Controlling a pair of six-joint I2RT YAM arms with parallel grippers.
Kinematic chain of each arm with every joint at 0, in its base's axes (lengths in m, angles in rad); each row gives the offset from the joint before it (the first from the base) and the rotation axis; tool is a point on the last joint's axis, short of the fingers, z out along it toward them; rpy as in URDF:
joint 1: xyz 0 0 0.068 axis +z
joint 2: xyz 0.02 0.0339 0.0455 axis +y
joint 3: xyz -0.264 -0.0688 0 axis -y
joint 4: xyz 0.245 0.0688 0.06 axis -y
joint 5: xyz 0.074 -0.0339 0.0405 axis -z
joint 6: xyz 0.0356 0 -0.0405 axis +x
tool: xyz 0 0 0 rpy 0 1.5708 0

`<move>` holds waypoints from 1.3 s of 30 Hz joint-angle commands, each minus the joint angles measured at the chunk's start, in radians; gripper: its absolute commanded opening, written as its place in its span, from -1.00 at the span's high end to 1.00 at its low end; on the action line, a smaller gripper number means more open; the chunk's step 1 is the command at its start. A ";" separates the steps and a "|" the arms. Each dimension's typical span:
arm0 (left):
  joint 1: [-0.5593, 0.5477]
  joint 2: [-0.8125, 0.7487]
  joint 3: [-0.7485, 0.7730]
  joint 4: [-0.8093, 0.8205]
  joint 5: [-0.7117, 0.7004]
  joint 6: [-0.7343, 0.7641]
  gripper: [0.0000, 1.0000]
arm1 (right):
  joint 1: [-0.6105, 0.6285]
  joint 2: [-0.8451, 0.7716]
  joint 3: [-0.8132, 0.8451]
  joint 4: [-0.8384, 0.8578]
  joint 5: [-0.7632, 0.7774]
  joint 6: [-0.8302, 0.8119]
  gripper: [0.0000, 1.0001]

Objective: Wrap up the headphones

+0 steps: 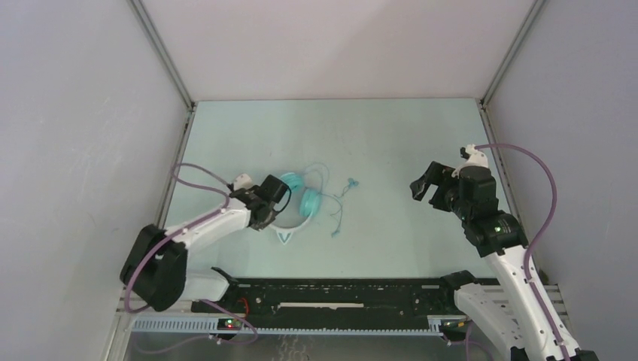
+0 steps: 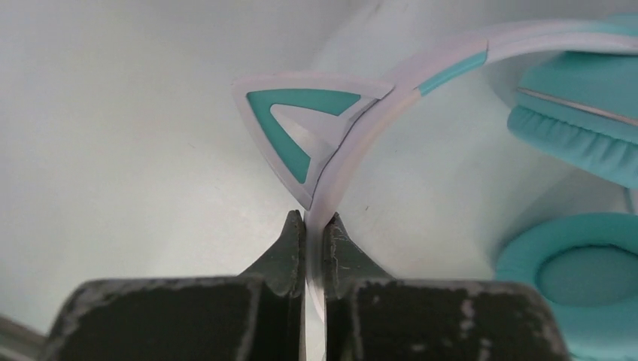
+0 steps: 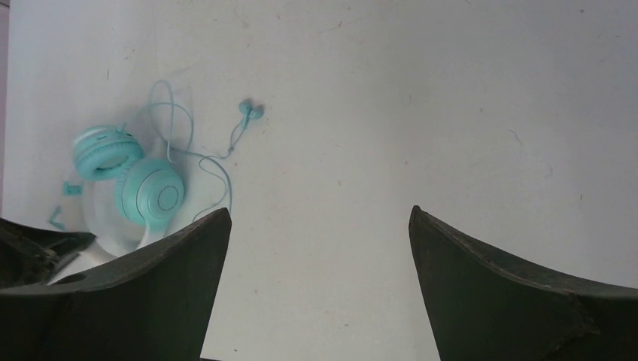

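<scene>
The headphones (image 1: 301,203) lie on the pale table left of centre, teal ear cups (image 3: 150,192) folded together, white headband (image 2: 361,143) curving toward the near side with a teal-edged cat ear (image 2: 301,128). Their thin teal cable (image 1: 340,203) trails loose to the right and ends in a pair of small earbuds (image 3: 250,111). My left gripper (image 2: 314,226) is shut on the white headband just below the cat ear. My right gripper (image 3: 320,218) hovers open over bare table at the right, well apart from the headphones, nothing between its fingers.
White enclosure walls with metal corner posts (image 1: 162,53) ring the table. A black rail (image 1: 331,293) with the arm bases runs along the near edge. Purple hoses (image 1: 538,173) loop off both arms.
</scene>
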 commanded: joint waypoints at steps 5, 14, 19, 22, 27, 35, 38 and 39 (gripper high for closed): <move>0.067 -0.327 0.351 -0.125 -0.230 0.728 0.99 | 0.000 -0.049 0.007 0.052 -0.176 -0.101 -0.96; 0.067 -0.529 0.658 -0.208 -0.050 1.119 0.99 | 0.068 -0.007 0.025 0.239 -0.390 -0.080 -0.96; 0.067 -0.560 0.828 -0.268 0.026 1.106 1.00 | 0.328 0.105 0.025 0.404 -0.315 -0.144 -0.95; 0.067 -0.556 0.915 -0.293 0.077 1.079 1.00 | 0.442 0.202 0.016 0.546 -0.299 -0.217 -0.88; 0.067 -0.513 1.089 -0.388 0.062 0.992 1.00 | 0.582 0.323 -0.096 0.884 -0.243 -0.373 -0.88; 0.067 -0.475 1.267 -0.472 0.111 0.941 1.00 | 0.591 0.569 -0.085 1.154 -0.228 -0.437 -0.92; 0.067 -0.476 1.279 -0.478 0.123 0.928 1.00 | 0.583 0.644 -0.061 1.205 -0.251 -0.419 -0.93; 0.067 -0.476 1.280 -0.477 0.130 0.924 1.00 | 0.583 0.667 -0.054 1.229 -0.256 -0.412 -0.93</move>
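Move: Between the left fingers the headband is already held midway between its cat ears. The headphones' middle lies about 6 cm ahead and 7 cm right of the left hand, at its height; the nearer-in earcup is some 7 cm ahead and 15 cm right. From the right hand, the loose cable's middle is roughly 23 cm left, 3 cm ahead and 21 cm below, with its jack about 10 cm back from that at the same left distance. Hoisting the pinched headband, the left hand climbs about 47 cm, first slightly forward, then drawing back over 10 cm while drifting left, its fingers swinging from steeply down to level and forward. After a slow start the open right hand sweeps some 27 cm left to the hanging cable, rising a little, then sinking, and turns about 55 degrees counter-clockwise. ##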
